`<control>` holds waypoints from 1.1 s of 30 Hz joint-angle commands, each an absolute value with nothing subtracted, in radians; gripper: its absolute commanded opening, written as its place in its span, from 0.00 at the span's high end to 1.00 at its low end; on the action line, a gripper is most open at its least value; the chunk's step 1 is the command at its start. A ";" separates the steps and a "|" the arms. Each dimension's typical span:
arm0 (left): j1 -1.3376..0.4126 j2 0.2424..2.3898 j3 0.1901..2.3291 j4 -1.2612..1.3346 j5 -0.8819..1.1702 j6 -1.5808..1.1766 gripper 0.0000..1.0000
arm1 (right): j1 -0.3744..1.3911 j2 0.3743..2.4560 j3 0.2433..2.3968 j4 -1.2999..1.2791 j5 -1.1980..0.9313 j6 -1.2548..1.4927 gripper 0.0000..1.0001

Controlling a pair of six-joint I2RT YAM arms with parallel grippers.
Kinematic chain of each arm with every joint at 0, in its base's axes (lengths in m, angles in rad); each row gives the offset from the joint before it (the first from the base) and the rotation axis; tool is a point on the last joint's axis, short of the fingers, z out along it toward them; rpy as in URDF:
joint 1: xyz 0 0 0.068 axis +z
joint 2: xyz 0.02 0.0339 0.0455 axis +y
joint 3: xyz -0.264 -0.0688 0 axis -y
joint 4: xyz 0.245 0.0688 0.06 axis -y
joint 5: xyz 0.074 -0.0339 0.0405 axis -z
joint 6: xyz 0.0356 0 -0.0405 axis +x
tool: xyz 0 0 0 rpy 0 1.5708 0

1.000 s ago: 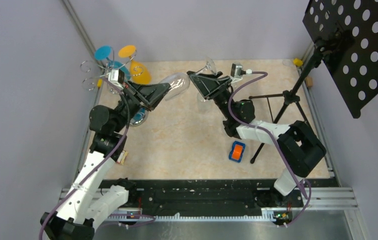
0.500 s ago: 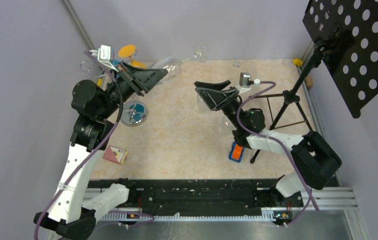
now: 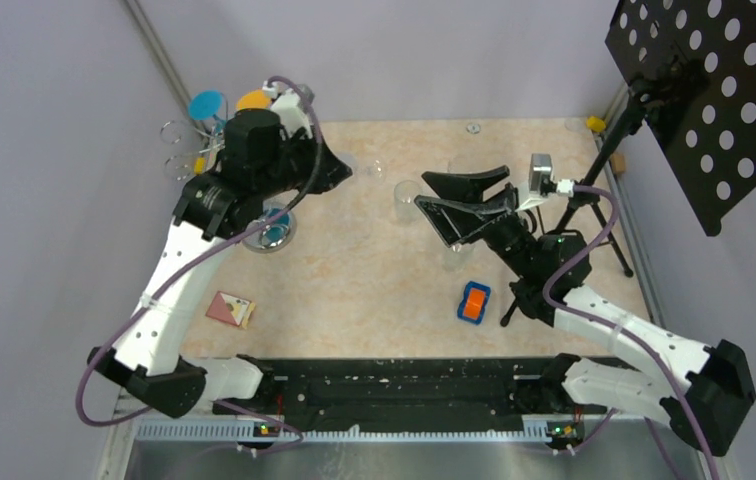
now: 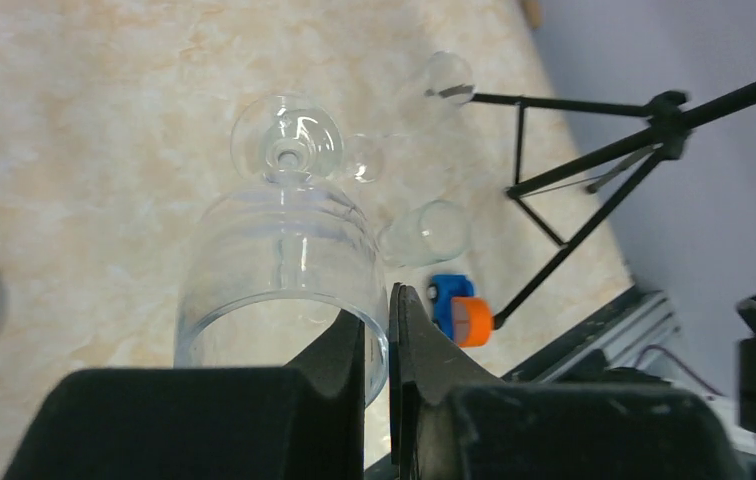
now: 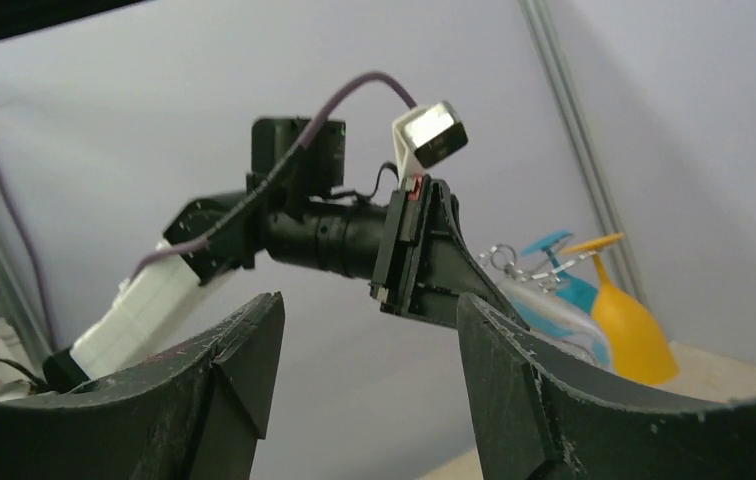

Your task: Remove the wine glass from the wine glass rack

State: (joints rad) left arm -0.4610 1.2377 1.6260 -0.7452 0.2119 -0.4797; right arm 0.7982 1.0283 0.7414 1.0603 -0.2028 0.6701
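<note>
A clear wine glass [image 4: 274, 265] hangs from my left gripper [image 4: 379, 322], which is shut on its rim; one finger is inside the bowl and one outside. Its foot [image 4: 287, 150] points down toward the table. From above, the glass [image 3: 372, 170] shows faintly beyond the left gripper [image 3: 342, 172], right of the wine glass rack [image 3: 182, 150]. The rack's chrome base [image 3: 274, 232] sits under the left arm. Blue [image 3: 207, 103] and orange [image 3: 252, 100] glasses hang on the rack. My right gripper [image 3: 422, 192] stands open mid-table with nothing in it, facing the left arm [image 5: 369, 340].
Three more clear glasses [image 4: 424, 232] [image 4: 449, 75] stand on the table. A blue and orange object [image 3: 473, 302] sits near the black tripod stand [image 3: 594, 190] with its perforated plate [image 3: 714, 90]. A pink card [image 3: 229, 308] lies front left. Walls close in on the left and back.
My left arm has come down a little and turned, tipping the clear glass foot-down. My right arm has pulled back to the right and risen slightly.
</note>
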 commanded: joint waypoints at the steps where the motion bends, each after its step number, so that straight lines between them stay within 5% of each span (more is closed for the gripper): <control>1: -0.541 1.388 1.824 -0.912 0.028 -0.297 1.00 | 0.810 0.960 0.722 0.861 -0.182 0.559 0.36; 9: -0.606 1.662 2.021 -1.060 -0.128 -0.241 1.00 | 0.827 0.823 0.761 0.647 -0.198 0.475 0.37; 19: -0.604 1.902 2.145 -1.099 -0.093 -0.198 1.00 | 0.839 0.709 0.771 0.437 -0.217 0.340 0.38; 33: -0.535 2.020 2.188 -1.061 -0.012 -0.193 1.00 | 0.839 0.687 0.749 0.410 -0.195 0.357 0.38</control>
State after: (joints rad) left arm -0.5545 2.0239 2.1693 -1.1206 -0.0528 -0.2062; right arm 0.8246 0.7048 0.7277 0.4030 -0.2043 0.3668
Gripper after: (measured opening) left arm 0.095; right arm 0.619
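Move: The left hand already pinches the clear wine glass by its bowl wall, well above the table; the open spot it is taken to lies about 14 cm ahead, 3 cm right and 39 cm down. The tumbler stands some 16 cm ahead and 11 cm right, with the flute 11 cm to the right of the tumbler. The rack's base is about 13 cm ahead, 21 cm left. From the right hand, the open spot is roughly 25 cm ahead, 15 cm left, far below. Down and forward, the left hand swings the wine glass towards the clear table just left of the tumbler, sinking about 17 cm and reaching out 11, while the wrist tips some 40 degrees until the fingers point steeply down; they keep their pinch on the bowl. The empty right hand sinks about 6 cm and tips its open fingers towards level. ##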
